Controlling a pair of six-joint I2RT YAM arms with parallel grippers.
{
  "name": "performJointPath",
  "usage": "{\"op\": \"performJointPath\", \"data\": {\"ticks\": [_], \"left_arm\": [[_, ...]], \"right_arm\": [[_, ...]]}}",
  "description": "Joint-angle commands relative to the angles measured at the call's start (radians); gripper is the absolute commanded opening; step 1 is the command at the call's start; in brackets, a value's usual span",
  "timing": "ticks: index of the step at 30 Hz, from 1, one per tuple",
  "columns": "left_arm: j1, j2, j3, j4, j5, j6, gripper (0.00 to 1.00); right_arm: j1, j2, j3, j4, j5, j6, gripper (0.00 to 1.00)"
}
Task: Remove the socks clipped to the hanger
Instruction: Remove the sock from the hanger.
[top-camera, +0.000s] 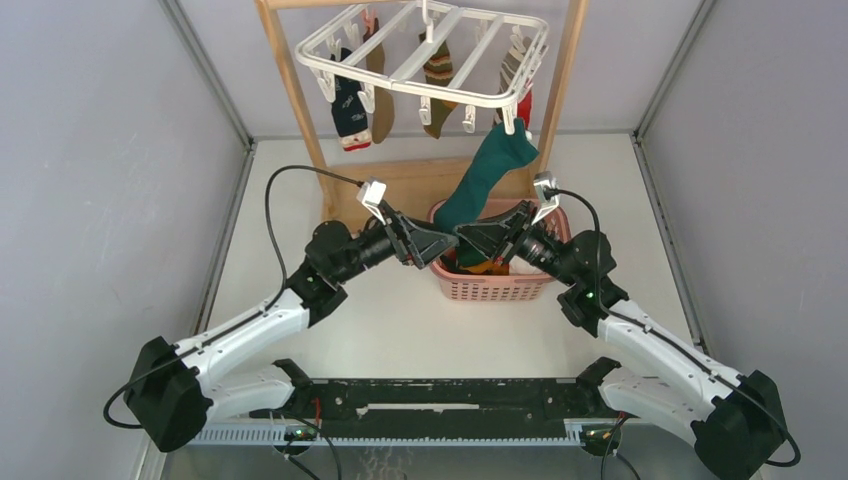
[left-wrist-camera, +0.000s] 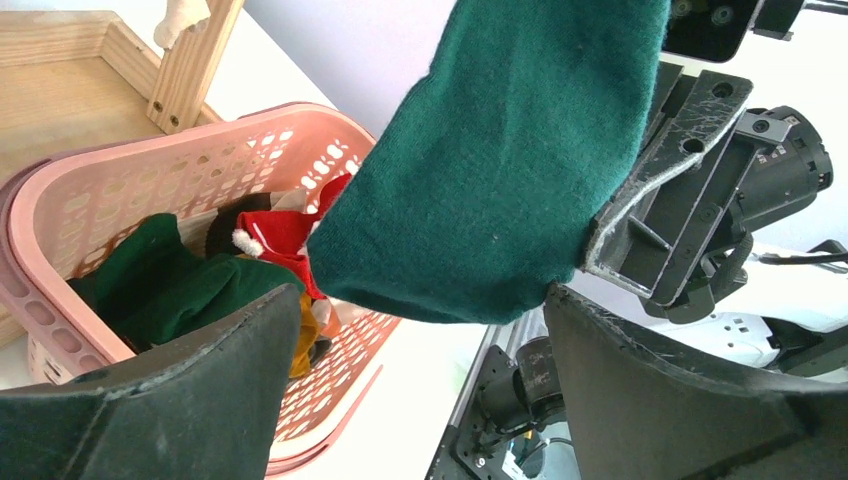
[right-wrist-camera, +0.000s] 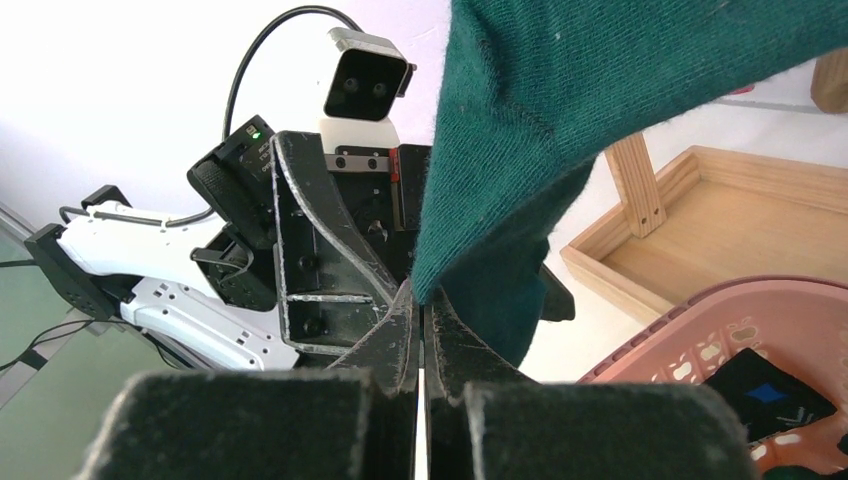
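Note:
The white hanger (top-camera: 420, 92) hangs at the back with several socks clipped to it: navy (top-camera: 350, 112), tan (top-camera: 381, 105), brown-and-green striped (top-camera: 438, 85), red (top-camera: 525, 108). A teal sock (top-camera: 485, 178) runs from a clip at the hanger's front right corner down to my right gripper (top-camera: 470, 238), which is shut on its lower edge (right-wrist-camera: 422, 295). In the right wrist view the teal sock (right-wrist-camera: 560, 90) rises up and right from the jaws. My left gripper (left-wrist-camera: 420, 300) is open with the teal sock's lower part between its fingers, facing the right gripper (left-wrist-camera: 680, 190).
A pink basket (top-camera: 490, 290) sits under both grippers and holds several socks, green (left-wrist-camera: 170, 280) and red (left-wrist-camera: 285, 235) among them. The wooden frame stand (top-camera: 295, 95) and its base tray (right-wrist-camera: 720, 215) stand behind the basket. Grey walls close in both sides.

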Motion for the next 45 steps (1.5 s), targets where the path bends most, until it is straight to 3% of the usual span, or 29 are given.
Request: {"op": "performJointPath", "data": {"ticks": [1, 8, 18, 23, 26, 28, 45], "left_arm": [[-0.004, 0.017, 0.079, -0.002, -0.007, 0.042, 0.93], [-0.005, 0.046, 0.123, -0.009, -0.007, 0.055, 0.89], [-0.005, 0.044, 0.128, 0.000, -0.006, 0.070, 0.70], [-0.004, 0.039, 0.132, -0.005, -0.008, 0.082, 0.56], [-0.004, 0.043, 0.142, -0.006, 0.000, 0.084, 0.37], [-0.005, 0.046, 0.148, -0.014, 0.002, 0.086, 0.30], [-0.004, 0.002, 0.144, -0.060, 0.011, 0.110, 0.17]], "right_arm": [[0.000, -0.002, 0.004, 0.055, -0.012, 0.014, 0.00], [0.002, -0.011, 0.004, 0.042, -0.016, 0.012, 0.00], [0.002, -0.014, 0.004, 0.014, -0.015, -0.004, 0.00], [0.002, -0.013, 0.004, 0.011, -0.015, -0.006, 0.00], [0.001, -0.013, 0.004, 0.006, -0.015, -0.012, 0.00], [0.000, -0.013, 0.004, 0.000, -0.012, -0.013, 0.00], [-0.001, -0.030, 0.004, -0.067, 0.016, -0.055, 0.00]]}}
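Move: The green sock's loose lower end hangs just in front of the open left fingers, about 2 cm ahead, 3 cm to the right and 3 cm above the left hand. Its clip on the hanger is roughly 9 cm ahead, 11 cm right and 20 cm up. The basket sits some 13 cm ahead, 11 cm right and 22 cm below. The right hand already pinches the sock, with the loose end about 2 cm to its left, level in depth and height. Forward and to the right, about 1.5 cm in all, the left hand eases in around the green sock's loose end while its wide-open fingers close most of the way, pinching the lower corner. It then rises about 1 cm. The right hand keeps its shut grip on the sock and sinks about 1 cm. ##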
